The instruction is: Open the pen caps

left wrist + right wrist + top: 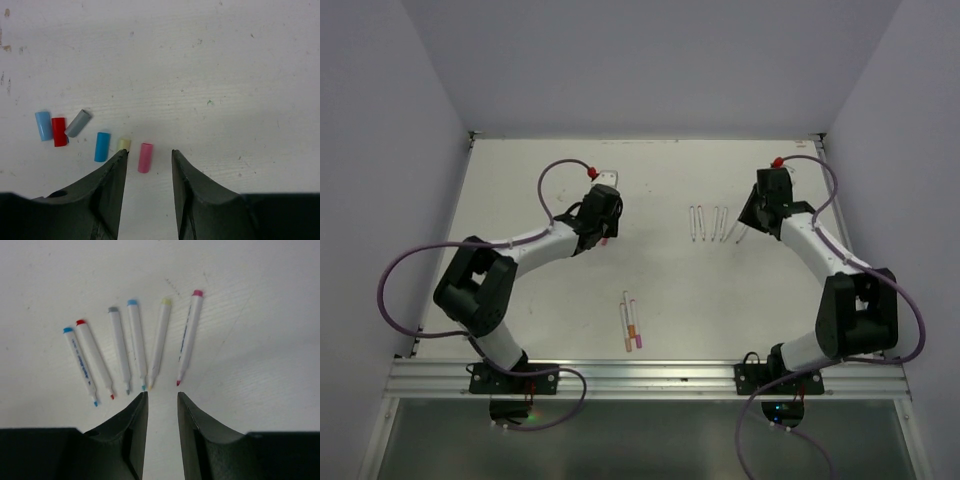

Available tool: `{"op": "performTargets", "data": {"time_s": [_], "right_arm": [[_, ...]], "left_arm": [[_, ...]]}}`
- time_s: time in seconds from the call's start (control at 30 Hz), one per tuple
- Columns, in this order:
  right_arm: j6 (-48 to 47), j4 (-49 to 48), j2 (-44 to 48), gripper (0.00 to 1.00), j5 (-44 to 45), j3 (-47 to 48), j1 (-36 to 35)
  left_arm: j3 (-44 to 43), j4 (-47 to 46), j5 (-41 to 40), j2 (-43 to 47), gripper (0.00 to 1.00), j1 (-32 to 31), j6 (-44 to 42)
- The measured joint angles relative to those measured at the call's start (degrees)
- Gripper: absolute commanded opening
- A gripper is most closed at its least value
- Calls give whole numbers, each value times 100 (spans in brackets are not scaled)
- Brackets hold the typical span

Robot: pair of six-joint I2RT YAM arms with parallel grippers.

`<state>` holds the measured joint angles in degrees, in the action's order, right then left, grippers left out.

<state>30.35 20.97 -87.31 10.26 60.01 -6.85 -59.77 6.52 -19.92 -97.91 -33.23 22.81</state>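
Several loose pen caps lie in a row in the left wrist view: light blue (43,125), red (59,131), grey (78,123), blue (102,146), yellow (123,145) and pink (145,157). My left gripper (148,152) is open and empty just above them, the pink cap between its fingertips. Several uncapped white pens (136,342) lie side by side, tips toward my right gripper (162,394), which is open and empty just short of them. The row also shows in the top view (706,222). Three capped pens (631,323), with orange and pink caps, lie at the front middle.
A small white piece (608,177) is part of the left gripper (605,215). Purple cables (390,275) loop beside both arms. The right gripper (752,215) is by the right end of the pen row. The table's raised back edge (640,138) runs behind.
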Motion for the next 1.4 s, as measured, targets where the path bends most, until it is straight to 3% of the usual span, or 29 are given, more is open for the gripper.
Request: {"op": "performTargets", "data": {"time_s": [0.13,0.33,0.53,0.6,0.73,0.83,1.4], "right_arm": [[9,232,544,34,92,-234,-765],[323,337,605,34,133,-590,-2717],[798,374,601,34,79,-1163,-3869],[879,376,553,34,92,-1161,-4221],[1038,367,317,34,225,-1097,-4852],[1134,393,66,34,267,-940,-5178],[1469,323,-1132,33,560,26,-5925]], "left_arm": [[264,-4,55,503,46,-48,59],[966,-162,245,1425,50,-70,234],[1598,-216,450,1849,57,-63,450],[1803,-212,573,1923,62,-59,511],[2129,-214,820,2194,81,-52,629],[2197,-216,1010,2402,88,-52,667],[2345,-166,1202,2780,89,-52,673]]}}
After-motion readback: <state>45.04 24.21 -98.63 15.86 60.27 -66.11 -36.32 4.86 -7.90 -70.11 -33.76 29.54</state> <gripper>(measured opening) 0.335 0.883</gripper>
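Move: The pink pen, rightmost of three still-capped ones, has its middle about 23 cm back and 30 cm left of the right hand, some 9 cm lower. The middle pen lies about 2 cm farther out and 2 cm left of the pink pen; the left pen, 1 cm nearer and 3 cm left of it. From the left hand the pink pen is about 23 cm back, 8 cm right and 6 cm down; the loose pink cap lies almost straight below that hand. Sweeping left and back in a fast arc, the right hand leaves the row of uncapped pens, travels about 30 cm left and 22 cm back, sinks some 7 cm, turns roughly 45 degrees counter-clockwise and tips further down, coming in low over the pink pen with its fingers still a third open. Meanwhile the left hand draws back about 10 cm over the table, rolls a little left side down and opens wide. ##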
